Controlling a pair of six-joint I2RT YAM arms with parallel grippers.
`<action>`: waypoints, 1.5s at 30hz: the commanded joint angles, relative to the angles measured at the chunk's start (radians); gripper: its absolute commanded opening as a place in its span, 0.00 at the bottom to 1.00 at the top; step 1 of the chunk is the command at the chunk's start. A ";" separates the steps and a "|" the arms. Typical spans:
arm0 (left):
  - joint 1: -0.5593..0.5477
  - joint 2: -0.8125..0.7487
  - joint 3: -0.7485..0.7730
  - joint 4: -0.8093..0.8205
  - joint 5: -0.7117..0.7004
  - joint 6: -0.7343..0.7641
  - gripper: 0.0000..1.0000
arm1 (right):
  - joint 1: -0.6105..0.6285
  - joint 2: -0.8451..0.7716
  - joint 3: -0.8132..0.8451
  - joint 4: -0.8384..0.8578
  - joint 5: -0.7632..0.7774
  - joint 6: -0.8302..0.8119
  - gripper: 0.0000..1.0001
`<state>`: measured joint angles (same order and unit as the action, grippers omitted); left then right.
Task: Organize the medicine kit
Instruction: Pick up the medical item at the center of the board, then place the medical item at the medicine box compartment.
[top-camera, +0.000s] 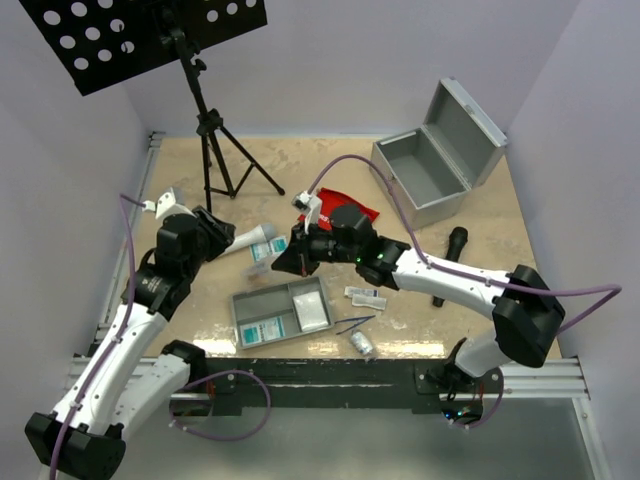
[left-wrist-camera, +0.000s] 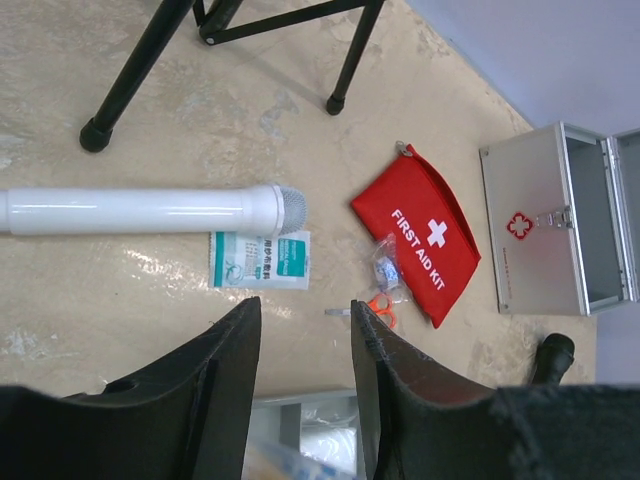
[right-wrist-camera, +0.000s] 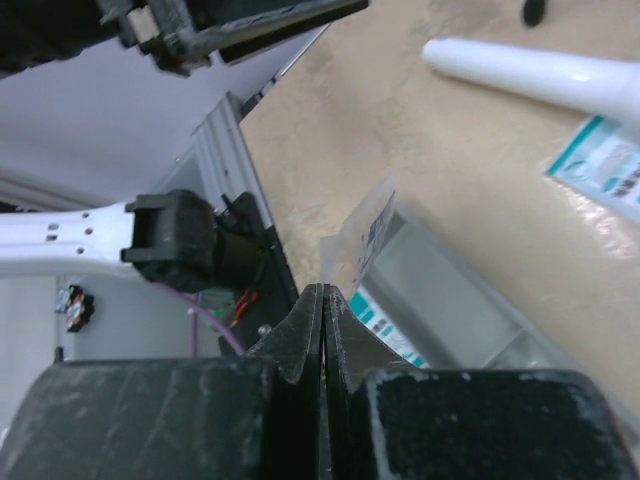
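The silver metal case stands open at the back right, and also shows as a silver case in the left wrist view. The red FIRST AID KIT pouch lies flat left of it, partly hidden behind my right arm in the top view as a red pouch. The grey divided tray sits near the front with packets in it. My right gripper is shut on a thin clear packet above the tray's edge. My left gripper hangs open and holds nothing.
A white tube and a teal packet lie by my left gripper. Orange scissors and a small clear bag lie beside the pouch. A black tripod stand is at the back left. A black cylinder, small packets and a vial lie by the right arm.
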<state>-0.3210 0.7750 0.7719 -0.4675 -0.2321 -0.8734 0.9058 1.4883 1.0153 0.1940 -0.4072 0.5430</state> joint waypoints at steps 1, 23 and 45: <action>0.005 -0.026 0.047 -0.026 -0.032 -0.016 0.46 | 0.062 -0.022 0.043 0.024 -0.004 0.058 0.00; 0.005 -0.069 0.009 -0.053 -0.030 -0.030 0.46 | 0.157 0.193 0.069 0.131 -0.056 0.110 0.00; 0.005 -0.057 -0.037 -0.028 0.002 -0.042 0.46 | 0.116 0.267 0.055 0.056 0.033 0.069 0.00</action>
<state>-0.3210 0.7204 0.7437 -0.5217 -0.2398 -0.9047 1.0061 1.7626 1.0016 0.2893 -0.4187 0.6350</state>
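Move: The right hand already holds the cotton-swab packet, about 18 cm above the tray's left section, whose middle is some 6 cm left and 3 cm back. The gauze pad in the tray lies roughly 5 cm right of the hand and 2 cm back; the blue packet in the tray is 7 cm left, 6 cm back. From the left hand, that left section is about 12 cm back, 9 cm right and 19 cm below. The right hand swings left and back about 8 cm, then lowers the pinched swab packet roughly 10 cm trayward. ##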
